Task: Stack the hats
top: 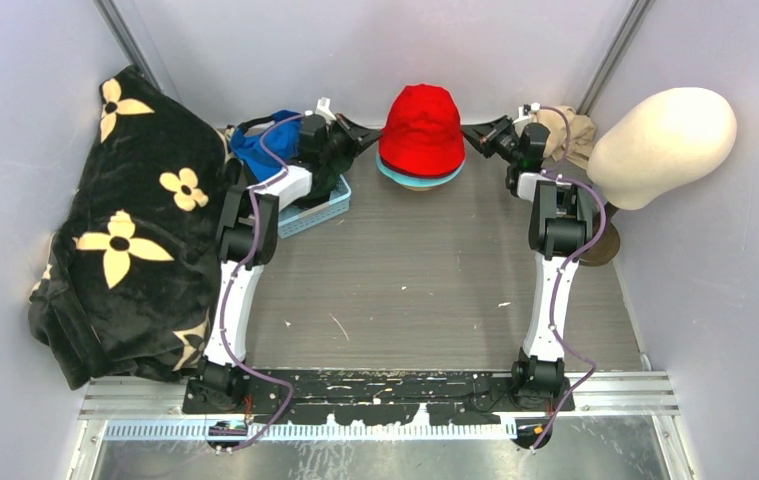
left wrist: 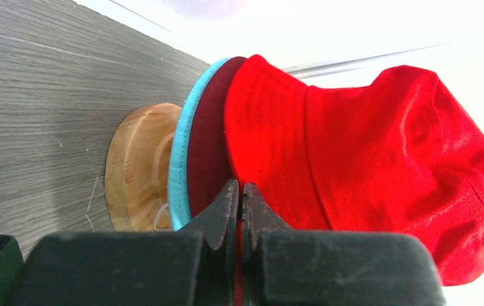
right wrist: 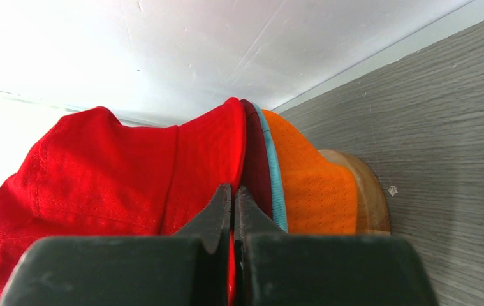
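A red bucket hat (top: 422, 127) tops a stack at the back middle of the table. Under it show a teal brim (left wrist: 178, 169) and an orange hat (right wrist: 312, 191), all on a round wooden base (left wrist: 138, 167). My left gripper (top: 367, 136) is shut on the red hat's brim from the left, with red fabric showing between its closed jaws (left wrist: 239, 194). From the right, my right gripper (top: 477, 133) is shut on the same brim, pinching red cloth (right wrist: 233, 197). A blue cap (top: 255, 150) lies behind the left arm.
A light blue basket (top: 320, 212) sits under the left wrist. A black blanket with cream flowers (top: 125, 230) fills the left side. A cream head form (top: 663, 140) stands at the right, with a beige rag (top: 573, 135) behind the right gripper. Walls close in all round.
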Robot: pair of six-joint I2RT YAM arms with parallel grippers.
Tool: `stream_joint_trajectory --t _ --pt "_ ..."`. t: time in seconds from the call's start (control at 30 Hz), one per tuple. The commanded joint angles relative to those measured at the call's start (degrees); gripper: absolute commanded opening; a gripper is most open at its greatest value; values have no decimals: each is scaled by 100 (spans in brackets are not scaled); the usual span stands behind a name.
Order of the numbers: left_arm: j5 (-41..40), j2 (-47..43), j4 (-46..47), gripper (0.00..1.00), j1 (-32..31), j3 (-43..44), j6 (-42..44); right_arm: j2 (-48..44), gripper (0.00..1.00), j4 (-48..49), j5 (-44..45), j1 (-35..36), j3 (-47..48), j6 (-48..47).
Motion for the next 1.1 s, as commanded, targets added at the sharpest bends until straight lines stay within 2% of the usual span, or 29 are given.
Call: stream_joint_trajectory --t 0.0,0.17,0.23,0.3,0.37,0.43,0.6,0.7,0.83,0.97,1.07 --pt "-178 -386 -288 0 102 -324 491 -246 1 -330 268 -176 -286 -479" --pt "-151 -497 -250 1 119 -494 565 -313 1 -302 253 -176 -338 -519" --pt "-202 -579 -368 8 138 -504 672 -365 2 -319 266 -188 -354 -519" --pt "-307 -715 -665 16 152 -504 855 -430 11 -328 286 -189 -361 -532" --pt "-462 -884 -1004 25 154 -486 1076 -480 26 -325 310 -198 -376 -525" --pt "-634 -1082 -1320 29 167 -476 1316 -552 39 -225 350 -215 -465 -464" --pt "-926 -1593 -1412 31 219 -836 1504 -707 52 520 409 -275 -783 -5" --pt "-1021 -1982 -1116 31 229 -1182 1504 -750 54 854 395 -292 -869 183" --pt "-1017 -2416 -873 32 220 -1443 1520 -901 56 765 418 -287 -903 65" --pt "-738 -2602 -772 32 217 -1296 1528 -1012 58 640 432 -273 -894 -116" --pt "-346 -2549 -628 33 199 -1105 1429 -951 58 1070 384 -272 -913 155"
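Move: Both shut grippers still pinch the red hat's brim from opposite sides. The hat's middle is about 8 cm to the left hand's right and 8 cm to the right hand's left, level in reach and some 4 cm higher. The teal hat's brim lies right under it, about 2 cm below the hands. From the left hand, the blue basket is roughly 15 cm left, 5 cm back and 12 cm down, and the blue cap in it is 20 cm left, 2 cm back and 7 cm down. Down and outward, both hands let go of the red hat's brim and part sideways. The left opens about a third, dips a little while sliding left, then climbs to some 9 cm above its start, 6 cm left and slightly back, rolling its left side up about 15 degrees. The right opens just over half, drops about 4 cm while drawing right, then rises back to its starting height. ##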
